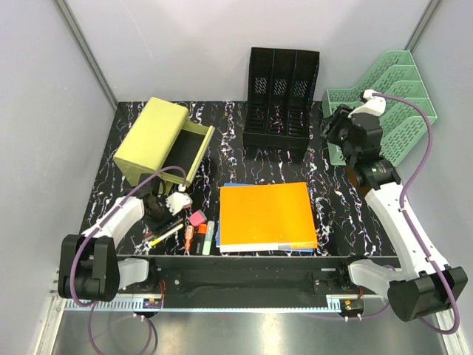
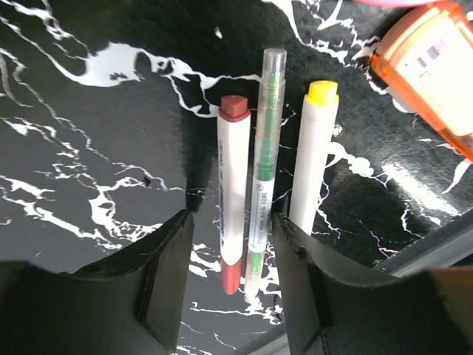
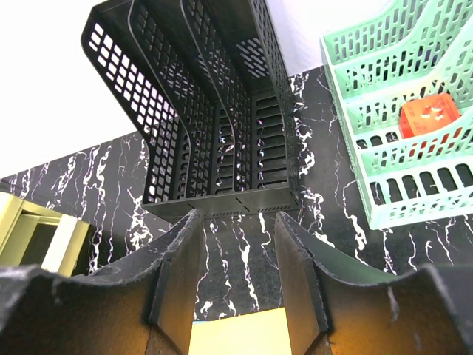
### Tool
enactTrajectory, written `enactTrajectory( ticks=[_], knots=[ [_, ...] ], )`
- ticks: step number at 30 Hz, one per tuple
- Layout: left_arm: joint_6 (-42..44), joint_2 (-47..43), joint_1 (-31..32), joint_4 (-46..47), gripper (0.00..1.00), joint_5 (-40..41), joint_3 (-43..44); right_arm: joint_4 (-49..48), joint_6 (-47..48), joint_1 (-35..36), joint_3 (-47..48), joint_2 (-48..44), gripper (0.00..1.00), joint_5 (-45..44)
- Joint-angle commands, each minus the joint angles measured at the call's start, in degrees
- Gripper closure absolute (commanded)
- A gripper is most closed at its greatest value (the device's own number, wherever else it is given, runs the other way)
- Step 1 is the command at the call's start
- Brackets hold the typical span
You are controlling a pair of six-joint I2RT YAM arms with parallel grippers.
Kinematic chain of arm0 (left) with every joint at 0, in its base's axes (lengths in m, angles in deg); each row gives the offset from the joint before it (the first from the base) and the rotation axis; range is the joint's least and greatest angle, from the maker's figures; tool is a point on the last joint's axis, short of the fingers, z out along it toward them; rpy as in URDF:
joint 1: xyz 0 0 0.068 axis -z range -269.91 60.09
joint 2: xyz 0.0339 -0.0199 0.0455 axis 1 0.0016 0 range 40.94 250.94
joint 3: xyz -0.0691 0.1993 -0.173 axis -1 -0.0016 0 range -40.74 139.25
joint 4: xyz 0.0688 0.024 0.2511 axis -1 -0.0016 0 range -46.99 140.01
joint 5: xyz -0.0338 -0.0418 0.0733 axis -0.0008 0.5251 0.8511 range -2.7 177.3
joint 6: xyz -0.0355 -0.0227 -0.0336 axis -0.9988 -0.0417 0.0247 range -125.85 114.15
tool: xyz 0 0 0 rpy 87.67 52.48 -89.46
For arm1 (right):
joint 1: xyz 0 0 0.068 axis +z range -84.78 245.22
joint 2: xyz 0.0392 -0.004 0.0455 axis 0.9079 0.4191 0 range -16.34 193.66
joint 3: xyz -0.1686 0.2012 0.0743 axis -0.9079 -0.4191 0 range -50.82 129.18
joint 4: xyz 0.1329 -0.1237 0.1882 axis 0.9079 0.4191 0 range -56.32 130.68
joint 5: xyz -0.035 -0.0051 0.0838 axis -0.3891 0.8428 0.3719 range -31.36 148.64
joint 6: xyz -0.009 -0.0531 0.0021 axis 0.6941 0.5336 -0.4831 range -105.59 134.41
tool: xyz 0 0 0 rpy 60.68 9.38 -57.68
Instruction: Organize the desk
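The desk [image 1: 332, 200] is black with white veins. My left gripper [image 1: 160, 219] hangs low at its front left, open [image 2: 233, 222]. Between its fingers lie a red-capped marker [image 2: 230, 170] and a green pen [image 2: 266, 148], side by side on the desk [image 2: 89, 148]. A yellow-capped marker [image 2: 314, 155] lies just outside the right finger. My right gripper [image 1: 334, 140] is raised at the back right, open and empty [image 3: 236, 222], facing the black mesh file holder [image 3: 214, 111].
An orange folder [image 1: 267, 214] lies front centre. Pink [image 1: 196, 218], orange [image 1: 191, 231] and green [image 1: 209, 235] highlighters lie left of it. An olive box [image 1: 151, 140] with an open drawer stands back left. A mint tray [image 1: 392, 111] at the back right holds an orange item [image 3: 430, 118].
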Motion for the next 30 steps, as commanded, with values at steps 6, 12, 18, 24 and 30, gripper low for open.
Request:
enactTrajectory(
  ticks=[6,12,18,24,30],
  knots=[
    [1.59,1.95,0.08,5.2,0.5,0.99,-0.22,-4.2,0.69,1.08,-1.04,-1.72,0.49,1.32],
    [2.03,4.85,0.08,8.19,0.7,1.7,-2.33,-4.29,1.13,1.16,-0.87,-2.24,0.51,0.88],
    [2.74,6.18,0.08,8.9,0.8,1.7,-3.56,-4.37,0.95,1.16,-0.34,-2.07,0.52,0.7],
    [2.56,6.79,0.08,9.52,0.81,1.52,-3.92,-4.37,0.69,1.25,-0.43,-2.15,0.53,0.61],
    [2.21,7.06,0.08,8.55,1.0,1.96,-3.21,-4.38,0.87,1.25,-0.52,-2.77,0.53,0.44]
  ],
)
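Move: The red marker and green pen lie side by side just under the left fingers, their middles about 1 cm lower: red about 1 cm ahead and 3 cm right, green level ahead and roughly 4 cm right. The yellow marker is some 3 cm back and 5 cm right; the pink eraser, 3 cm ahead and 15 cm right. From the right hand, the green pen lies about 18 cm back, 55 cm left and 33 cm below. Red marker and green pen together are pinched by the left fingers, which close from half open to almost shut while the hand slides about 3 cm forward, low over the desk and away from the yellow marker. The fingers ease open briefly before the final squeeze, and their tips swing about 5 degrees forward. ##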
